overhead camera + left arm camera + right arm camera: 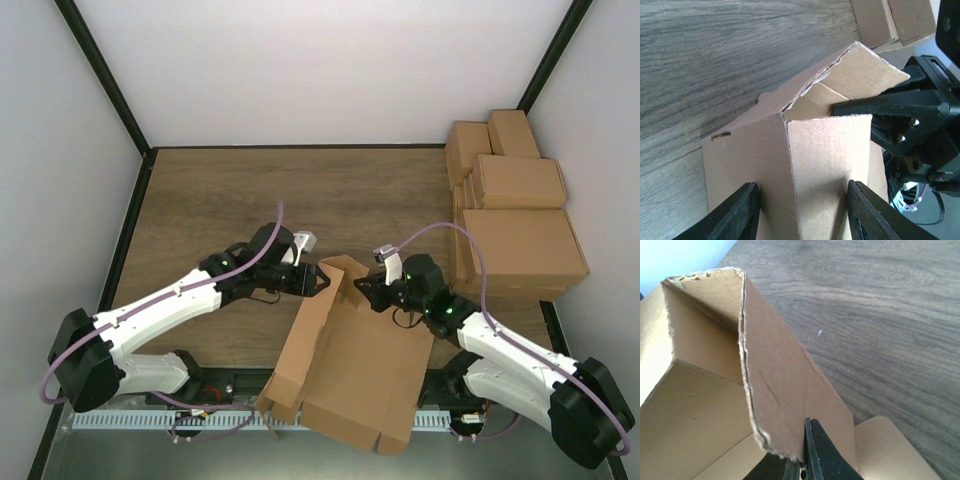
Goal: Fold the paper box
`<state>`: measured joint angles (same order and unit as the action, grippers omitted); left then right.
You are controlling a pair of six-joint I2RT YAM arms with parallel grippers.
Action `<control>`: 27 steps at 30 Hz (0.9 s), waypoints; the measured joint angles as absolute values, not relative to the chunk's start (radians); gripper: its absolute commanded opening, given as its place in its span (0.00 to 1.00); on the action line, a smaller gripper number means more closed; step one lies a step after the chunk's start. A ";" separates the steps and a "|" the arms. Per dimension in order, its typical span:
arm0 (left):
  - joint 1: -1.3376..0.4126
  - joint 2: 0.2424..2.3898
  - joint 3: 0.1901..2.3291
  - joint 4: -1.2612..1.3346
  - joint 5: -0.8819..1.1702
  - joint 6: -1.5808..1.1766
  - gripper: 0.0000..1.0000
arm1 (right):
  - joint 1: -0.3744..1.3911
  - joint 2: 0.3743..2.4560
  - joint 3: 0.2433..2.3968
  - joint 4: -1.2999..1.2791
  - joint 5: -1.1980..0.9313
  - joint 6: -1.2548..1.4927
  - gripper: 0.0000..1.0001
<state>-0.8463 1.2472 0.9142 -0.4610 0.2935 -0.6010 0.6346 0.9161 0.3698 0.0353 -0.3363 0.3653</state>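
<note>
The paper box (350, 375) is a brown cardboard sheet, partly folded, lying at the table's near edge between my two arms. Its far end stands up as a raised corner (815, 150). My left gripper (322, 280) reaches in from the left. In the left wrist view its jaws (802, 202) straddle that corner, and both fingers (737, 212) press on its faces. My right gripper (362, 290) is shut on the upright flap (775, 390), pinching its edge (804, 442). The left wrist view shows the right gripper's black tip (850, 107) against the flap.
Several finished brown cartons (515, 230) are stacked at the back right and show at the top of the left wrist view (895, 20). The box's near end overhangs the metal rail (150, 420) at the table's front. Black frame posts (105, 80) rise at the back corners.
</note>
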 measured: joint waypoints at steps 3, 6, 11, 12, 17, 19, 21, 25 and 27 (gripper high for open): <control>-0.849 1.254 0.914 -0.450 0.287 -0.603 0.50 | 0.649 0.896 0.369 0.009 -0.334 0.405 0.05; -0.853 1.259 0.914 -0.440 0.274 -0.605 0.50 | 0.668 0.880 0.369 -0.008 -0.327 0.440 0.05; -0.854 1.263 0.914 -0.427 0.259 -0.609 0.50 | 0.719 0.868 0.365 -0.009 -0.314 0.491 0.16; -0.854 1.264 0.914 -0.424 0.258 -0.609 0.50 | 0.730 0.868 0.361 -0.003 -0.316 0.499 0.19; -0.861 1.273 0.914 -0.405 0.257 -0.587 0.50 | 0.755 0.879 0.330 0.050 -0.340 0.508 0.24; -0.862 1.277 0.919 -0.406 0.253 -0.574 0.50 | 0.756 0.889 0.329 0.064 -0.339 0.495 0.27; -0.863 1.283 0.925 -0.406 0.253 -0.564 0.50 | 0.756 0.897 0.329 0.074 -0.337 0.480 0.33; -0.863 1.286 0.925 -0.405 0.256 -0.548 0.51 | 0.756 0.899 0.305 0.115 -0.348 0.434 0.43; -0.863 1.286 0.925 -0.405 0.260 -0.545 0.51 | 0.756 0.898 0.287 0.136 -0.361 0.415 0.43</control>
<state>-0.8631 1.2858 0.9253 -0.4049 0.2596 -0.5449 0.7563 0.8978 0.2867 0.1356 -0.3614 0.4152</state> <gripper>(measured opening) 0.506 0.425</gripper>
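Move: The end flap of the box is already pinched between the right hand's fingers, its middle about 4 cm ahead, 2 cm left and 2 cm above them. The corner of the tall left wall stands some 7 cm left, 2 cm ahead and 3 cm above that hand; the floor panel's middle lies about 15 cm back, straight behind, some 9 cm lower. The left hand already straddles that corner, roughly 1 cm ahead of it, with the flap about 7 cm right and 3 cm ahead. The right hand draws the pinched end flap back and leftward, towards the box's inside, travelling about 4 cm and sinking slightly near the end, while its fingers go from nearly shut to almost half open, ending the pinch but still standing either side of the flap. The left hand keeps its hold on the wall corner with its opening unchanged, edging little more than 1 cm forward and to the right as its wrist tilts a few degrees. ##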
